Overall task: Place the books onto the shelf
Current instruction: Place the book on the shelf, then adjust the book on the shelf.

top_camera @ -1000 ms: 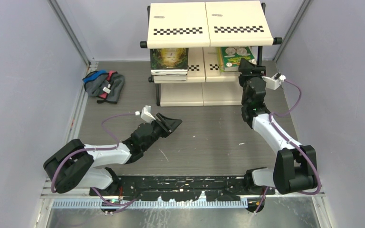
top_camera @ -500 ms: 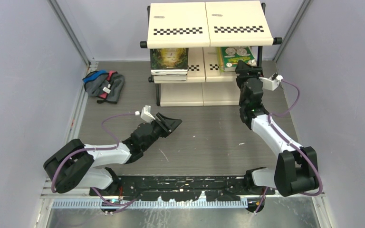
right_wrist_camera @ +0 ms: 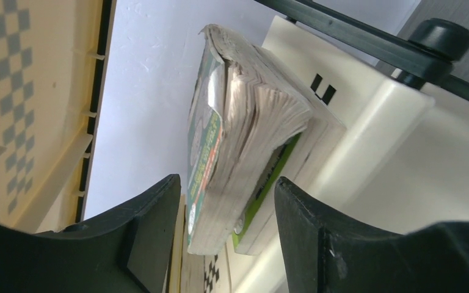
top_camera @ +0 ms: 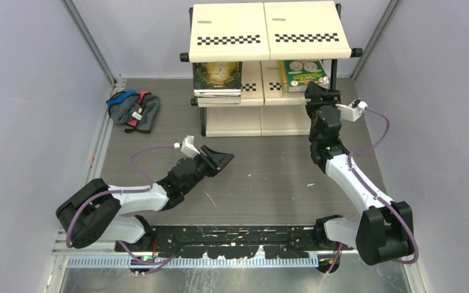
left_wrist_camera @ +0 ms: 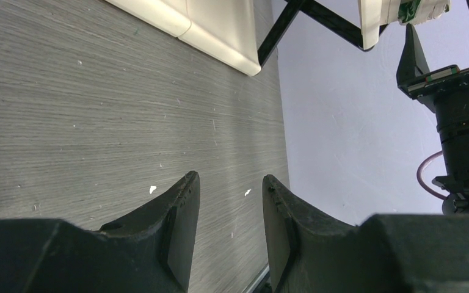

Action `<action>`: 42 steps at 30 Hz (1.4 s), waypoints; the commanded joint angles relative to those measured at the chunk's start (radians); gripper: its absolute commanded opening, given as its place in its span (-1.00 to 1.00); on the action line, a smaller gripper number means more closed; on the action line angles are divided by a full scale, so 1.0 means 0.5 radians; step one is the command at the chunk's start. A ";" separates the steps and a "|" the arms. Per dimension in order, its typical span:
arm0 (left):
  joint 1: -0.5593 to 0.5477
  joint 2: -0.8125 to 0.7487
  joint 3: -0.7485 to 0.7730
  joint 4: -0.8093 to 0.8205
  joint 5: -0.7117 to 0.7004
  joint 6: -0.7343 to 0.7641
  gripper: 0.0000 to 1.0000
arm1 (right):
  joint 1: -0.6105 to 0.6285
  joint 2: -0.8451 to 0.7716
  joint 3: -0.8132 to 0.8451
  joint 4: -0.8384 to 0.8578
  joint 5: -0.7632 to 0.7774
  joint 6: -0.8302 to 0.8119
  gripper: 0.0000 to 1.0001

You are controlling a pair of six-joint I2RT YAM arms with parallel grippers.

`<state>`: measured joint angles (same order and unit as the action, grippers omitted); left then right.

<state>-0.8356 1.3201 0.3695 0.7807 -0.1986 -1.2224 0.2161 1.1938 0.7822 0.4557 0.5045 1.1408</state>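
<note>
The shelf [top_camera: 262, 24] stands at the back centre. On its middle tier lie a dark green-gold book stack [top_camera: 217, 74] on the left and green books [top_camera: 304, 73] on the right. My right gripper [top_camera: 317, 91] is at the front edge of those right-hand books. In the right wrist view, the orange-green book [right_wrist_camera: 238, 122] rests on a lime green one [right_wrist_camera: 273, 174] on the cream board [right_wrist_camera: 403, 140]. Their near corner sits between my open right gripper [right_wrist_camera: 226, 178], with gaps on both sides. My left gripper [top_camera: 226, 159] hovers low over the table, open and empty [left_wrist_camera: 229, 176].
A grey-blue cloth bundle [top_camera: 133, 110] lies at the back left by the wall. The shelf's bottom board [left_wrist_camera: 220, 30] and black frame stand ahead of the left gripper. The right arm [left_wrist_camera: 464, 122] shows at the right of the left wrist view. Lavender walls enclose the table.
The right gripper has shifted slightly at the shelf's middle tier and its jaws stand a little wider. The right arm's elbow has moved. The left arm has not moved.
</note>
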 commanded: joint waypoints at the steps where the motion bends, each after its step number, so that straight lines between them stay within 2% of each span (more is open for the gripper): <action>1: 0.011 -0.026 -0.006 0.108 0.025 0.012 -0.15 | 0.021 -0.132 -0.053 -0.006 0.062 -0.058 0.27; 10: 0.011 -0.034 -0.010 0.098 0.023 0.024 -0.15 | 0.050 -0.322 -0.164 -0.147 0.097 -0.142 0.27; 12: 0.011 -0.032 -0.012 0.100 0.020 0.025 -0.15 | 0.064 -0.366 -0.159 -0.232 0.127 -0.181 0.22; 15: 0.011 -0.014 -0.012 0.113 0.024 0.025 -0.15 | 0.081 -0.395 -0.130 -0.357 0.173 -0.258 -0.09; 19: 0.011 0.008 0.003 0.133 0.040 0.023 -0.15 | 0.085 -0.375 -0.067 -0.439 0.184 -0.362 -0.68; 22: 0.011 0.010 0.009 0.126 0.039 0.032 -0.15 | 0.082 -0.319 0.035 -0.493 0.174 -0.446 -0.95; 28: 0.011 0.016 0.004 0.135 0.030 0.032 -0.15 | 0.083 -0.210 0.163 -0.465 0.108 -0.528 -0.98; 42: 0.026 -0.048 -0.005 0.092 0.026 0.050 -0.15 | 0.085 0.060 0.370 -0.513 0.049 -0.462 -0.98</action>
<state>-0.8326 1.3243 0.3691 0.7944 -0.1894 -1.2209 0.2543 1.2037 0.9077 0.1837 0.5430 0.9047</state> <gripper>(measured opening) 0.426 0.031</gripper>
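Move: Straight in front of the right hand, its front page edge barely a centimetre or two off, the green book has its middle about 10 cm ahead and 2 cm left, roughly level. A thinner book lies under it, some 4 cm below the hand. The shelf's black knob sits about 8 cm to the right, 1 cm ahead and 6 cm lower; the left book stack is some 30 cm left and 9 cm ahead. From the idle left hand the green book is about 26 cm ahead, 28 cm right and 15 cm higher. Backing straight off the green book by about 4 cm while sinking some 3 cm, the right hand shuts its half-open, empty fingers. It then goes forward again about 4 cm, ending 1.5 cm lower than it began, having rolled left side down some 15 degrees and tipped its fingers down a little less. The closed tips come up to the book's front page edge, seemingly just touching low on it. ##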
